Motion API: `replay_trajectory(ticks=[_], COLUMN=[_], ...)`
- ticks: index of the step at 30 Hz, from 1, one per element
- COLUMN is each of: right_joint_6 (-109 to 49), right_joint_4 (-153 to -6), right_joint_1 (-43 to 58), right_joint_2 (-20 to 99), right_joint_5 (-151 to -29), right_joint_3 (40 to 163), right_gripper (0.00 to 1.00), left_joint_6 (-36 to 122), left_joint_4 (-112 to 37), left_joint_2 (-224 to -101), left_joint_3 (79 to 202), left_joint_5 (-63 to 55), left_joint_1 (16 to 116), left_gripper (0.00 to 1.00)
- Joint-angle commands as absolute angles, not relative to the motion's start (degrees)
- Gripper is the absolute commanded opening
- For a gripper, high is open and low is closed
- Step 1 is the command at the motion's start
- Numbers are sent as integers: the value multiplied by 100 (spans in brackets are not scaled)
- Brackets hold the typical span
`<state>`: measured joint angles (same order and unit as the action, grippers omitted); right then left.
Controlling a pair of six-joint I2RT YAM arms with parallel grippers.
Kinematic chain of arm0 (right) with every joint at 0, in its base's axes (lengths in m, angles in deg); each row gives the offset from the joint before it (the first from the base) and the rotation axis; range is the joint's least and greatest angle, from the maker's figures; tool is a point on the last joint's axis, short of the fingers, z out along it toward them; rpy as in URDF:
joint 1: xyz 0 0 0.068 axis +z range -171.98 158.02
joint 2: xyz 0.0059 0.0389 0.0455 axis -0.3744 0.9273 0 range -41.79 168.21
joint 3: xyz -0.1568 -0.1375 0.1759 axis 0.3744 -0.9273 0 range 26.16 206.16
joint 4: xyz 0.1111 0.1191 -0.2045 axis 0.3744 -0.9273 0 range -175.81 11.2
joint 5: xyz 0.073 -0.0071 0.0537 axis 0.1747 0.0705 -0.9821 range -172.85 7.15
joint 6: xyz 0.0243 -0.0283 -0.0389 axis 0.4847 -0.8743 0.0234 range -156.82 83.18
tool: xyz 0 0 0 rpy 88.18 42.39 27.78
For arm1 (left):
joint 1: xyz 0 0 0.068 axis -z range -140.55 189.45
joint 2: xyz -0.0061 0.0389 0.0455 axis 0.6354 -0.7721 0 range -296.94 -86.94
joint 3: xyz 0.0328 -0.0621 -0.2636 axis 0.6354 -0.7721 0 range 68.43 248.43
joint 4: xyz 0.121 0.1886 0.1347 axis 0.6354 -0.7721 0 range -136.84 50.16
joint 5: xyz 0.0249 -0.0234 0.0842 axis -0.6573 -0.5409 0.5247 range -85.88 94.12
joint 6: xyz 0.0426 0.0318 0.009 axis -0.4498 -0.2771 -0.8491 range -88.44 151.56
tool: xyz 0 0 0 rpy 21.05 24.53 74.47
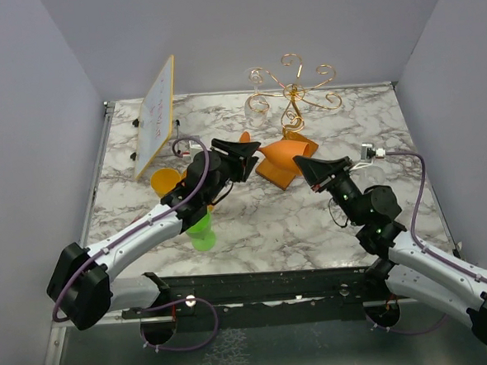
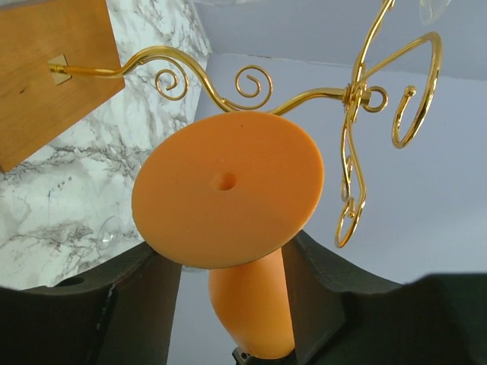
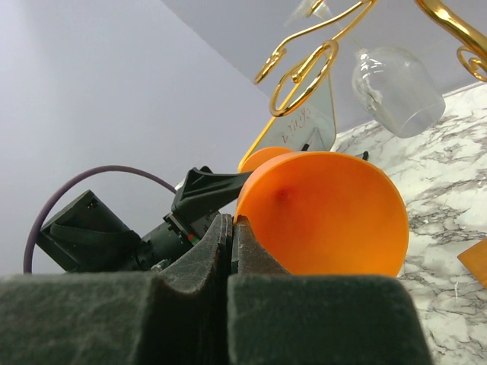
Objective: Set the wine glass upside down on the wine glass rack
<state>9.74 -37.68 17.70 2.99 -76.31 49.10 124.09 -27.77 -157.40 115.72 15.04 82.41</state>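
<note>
An orange wine glass (image 1: pixel 282 159) lies roughly on its side above the table, between my two grippers. My right gripper (image 1: pixel 305 165) is shut on the bowl's rim (image 3: pixel 251 213), its fingertips (image 3: pixel 242 236) pinching the wall. My left gripper (image 1: pixel 248 154) stands open around the narrow part (image 2: pixel 251 304) below the round foot (image 2: pixel 228 186). Neither finger grips the glass yet; a gap shows at the left finger. The wine glass rack (image 1: pixel 294 88), gold wire with curled arms (image 2: pixel 354 95), stands just behind on its wooden base (image 2: pixel 53 84).
A clear glass (image 3: pixel 396 87) hangs upside down from the rack. A tilted whiteboard (image 1: pixel 155 117) leans at the back left. Another orange glass (image 1: pixel 167 180) and a green cup (image 1: pixel 202 232) sit beside my left arm. Grey walls enclose the marble table (image 1: pixel 254 215).
</note>
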Motion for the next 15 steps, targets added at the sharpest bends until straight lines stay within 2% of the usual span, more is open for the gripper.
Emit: replay_trajectory(ticks=[1, 8, 15], right_joint_6=[952, 902, 752], right_joint_4=[-3504, -3381, -3417], right_joint_1=[1765, 1770, 1765], right_joint_2=[340, 534, 628], right_joint_5=[-7547, -7693, -7670], right_joint_3=[4854, 4884, 4910], right_gripper=[1, 1, 1], left_joint_6=[12508, 12450, 12366], left_joint_4=[-2682, -2613, -2549], left_joint_2=[-15870, -16079, -16145], left_joint_3=[11819, 12007, 12068], left_joint_5=[1926, 1979, 2064], left_joint_1=[8296, 8296, 8296], left_gripper=[50, 41, 28])
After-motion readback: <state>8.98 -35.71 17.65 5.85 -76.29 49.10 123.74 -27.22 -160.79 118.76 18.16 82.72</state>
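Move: The orange wine glass lies on its side between the hands, its rim pinched by the right fingers. From the left hand its stem is about 2 cm ahead and 1 cm right, level, between the still open fingers, and the rack's hub some 16 cm ahead, 12 cm right and 8 cm higher; the hanging clear glass is about 20 cm ahead, 1 cm right and 2 cm higher. From the right hand the stem is some 12 cm left, 4 cm ahead and 1 cm up. The left hand eases forward about 1.5 cm onto the orange glass's stem, just on the bowl side of the round foot, while its fingers, one above the stem and one below, close from a little over half open to about a third, the wrist hardly turning. The right hand keeps its shut pinch on the rim and carries the glass about 1 cm down, forward and left, feeding the stem towards the left fingers; whether they already touch it can't be made out. ##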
